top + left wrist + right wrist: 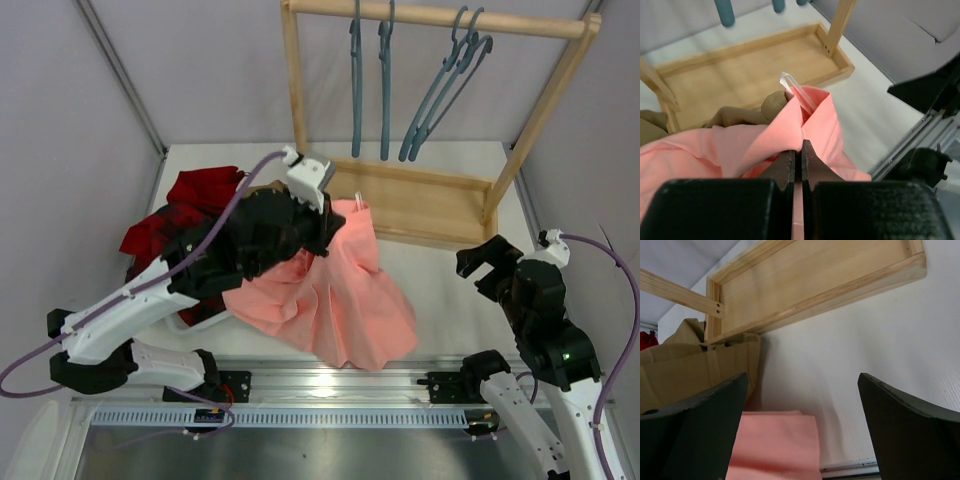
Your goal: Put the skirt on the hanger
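Note:
The salmon-pink skirt [335,290] lies bunched at mid-table, one edge raised toward the rack base. My left gripper [325,222] is shut on a fold of the skirt [805,125], and a clear plastic loop [797,92] sticks up from that fold. Several teal hangers hang on the wooden rail; the nearest is the hanger [356,85]. My right gripper [487,262] is open and empty at the right, above the table. In the right wrist view the skirt's edge [775,445] lies between and beyond its fingers [700,425].
A wooden rack with a tray base [430,205] stands at the back. A dark red garment [190,205] lies at the left. A tan-brown garment [695,365] lies by the tray's left end. The table's front rail [340,385] runs below the skirt.

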`<state>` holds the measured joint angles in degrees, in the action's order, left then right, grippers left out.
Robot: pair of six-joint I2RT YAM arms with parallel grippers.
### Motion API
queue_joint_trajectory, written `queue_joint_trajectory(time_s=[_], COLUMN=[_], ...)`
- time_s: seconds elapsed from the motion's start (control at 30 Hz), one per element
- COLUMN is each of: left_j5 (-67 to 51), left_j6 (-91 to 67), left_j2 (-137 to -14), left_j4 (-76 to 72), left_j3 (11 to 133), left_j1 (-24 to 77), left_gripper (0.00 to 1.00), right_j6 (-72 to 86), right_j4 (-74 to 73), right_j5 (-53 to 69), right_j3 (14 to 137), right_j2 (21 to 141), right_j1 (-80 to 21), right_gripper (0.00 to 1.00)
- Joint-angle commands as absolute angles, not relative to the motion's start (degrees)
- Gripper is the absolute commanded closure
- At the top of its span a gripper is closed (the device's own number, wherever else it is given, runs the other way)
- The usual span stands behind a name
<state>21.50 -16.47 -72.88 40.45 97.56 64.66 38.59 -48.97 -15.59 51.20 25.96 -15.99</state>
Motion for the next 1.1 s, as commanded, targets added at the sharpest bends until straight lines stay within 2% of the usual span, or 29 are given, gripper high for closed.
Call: queue_joint_trajectory(time_s=[0.0, 0.03, 0.2, 0.23, 0.33, 0.43, 0.5, 0.53, 0.7, 0.77, 0.83, 0.87, 0.9, 0.93, 1.0, 1.07], left_j5=[27.96, 28.3, 24.88, 24.0, 27.74, 34.35, 31.84, 29.64, 29.19, 26.29, 20.5, 18.83, 17.33, 15.23, 13.28, 10.56], left_j6=[-21.26, -22.92, -33.13, -33.74, -30.52, -28.39, -30.22, -32.24, -32.61, -33.05, -33.13, -33.05, -33.05, -32.96, -32.43, -31.91], left_j2=[-66.18, -66.79, -73.12, -74.95, -76.29, -74.8, -71.91, -70.59, -63.02, -63.02, -64.77, -65.73, -68.09, -69.42, -71.71, -73.56], left_j4=[24.88, 24.35, 19.53, 19.69, 24.68, 31.43, 34.96, 36.81, 36.74, 35.96, 34.99, 33.59, 33.05, 32.61, 30.95, 28.58], left_j3=[92.31, 86.8, 78.85, 78.75, 81.29, 84.54, 86.13, 85.26, 79.9, 78.49, 75.51, 74.8, 73.92, 73.48, 73.39, 72.6], left_j1=[69.86, 72.57, 77.08, 77.34, 77.26, 74.03, 67.97, 59.85, 41.86, 32.81, 25.1, 23.14, 21.46, 19.01, 17.85, 17.23], left_gripper=[1.0, 1.0, 0.97, 0.78, 0.01, 0.01, 0.01, 0.01, 0.01, 0.01, 0.01, 0.01, 0.01, 0.02, 0.02, 0.02], right_j6=[38.94, 39.2, 39.55, 39.46, 37.98, 36.83, 35.42, 35.07, 37.52, 38.58, 38.67, 38.32, 37.8, 35.62, 32.97, 30.42], right_j4=[-49.83, -49.92, -50.45, -50.71, -51.68, -52.12, -50.02, -48.79, -33.16, -25.28, -19.8, -15.77, -14.17, -12.15, -10.64, -8.89], right_j5=[-14.52, -14.07, -13.45, -13.19, -11.52, -8.01, -2.24, -0.28, 15.88, 16.17, 12.41, 6.21, 2.24, -1.8, -13.03, -18.17], right_j3=[53.7, 53.79, 53.61, 53.79, 54.58, 54.32, 53.27, 51.52, 45.62, 43.69, 43.07, 44.02, 45.08, 46.57, 52.69, 57.11], right_j2=[26.98, 27.16, 26.54, 26.54, 26.8, 27.6, 28.21, 28.47, 33.03, 35.14, 39.95, 42.17, 44.71, 50.83, 57.97, 68.66], right_j1=[-15.91, -15.82, -15.82, -15.91, -15.82, -15.82, -15.82, -15.91, -17.66, -20.02, -26.87, -30.11, -37.54, -41.53, -48.74, -55.97], right_gripper=[0.01, 0.01, 0.01, 0.01, 0.01, 0.01, 0.01, 0.0, 0.0, 0.0, 0.0, 0.01, 0.01, 0.01, 0.01, 0.01])
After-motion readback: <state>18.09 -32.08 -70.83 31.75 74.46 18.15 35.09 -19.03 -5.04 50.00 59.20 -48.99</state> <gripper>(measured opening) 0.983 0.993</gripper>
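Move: The left hand, shut on the pink skirt's waist, hangs it high over mid-table. The table patch for the skirt is about 40 cm below, 2 cm back and 5 cm right. From that hand the tray lies about 24 cm ahead and 16 right, the khaki garment 15 ahead and 12 left, the red garments 14 ahead and 33 left, all far below. From the open right hand, the skirt's middle is about 22 cm left, 2 back and 10 below; the tray is 24 ahead and 8 left. Down, to the right and back, roughly 15 cm in all, the left hand carries the hanging skirt, opens wide to let go of it, then swings forward and far left, turning some 50 degrees counter-clockwise, and dips above the khaki garment by the skirt's far left corner. Late on, the right hand sweeps about 23 cm left over the skirt, sinking a little, still open and turning counter-clockwise. ##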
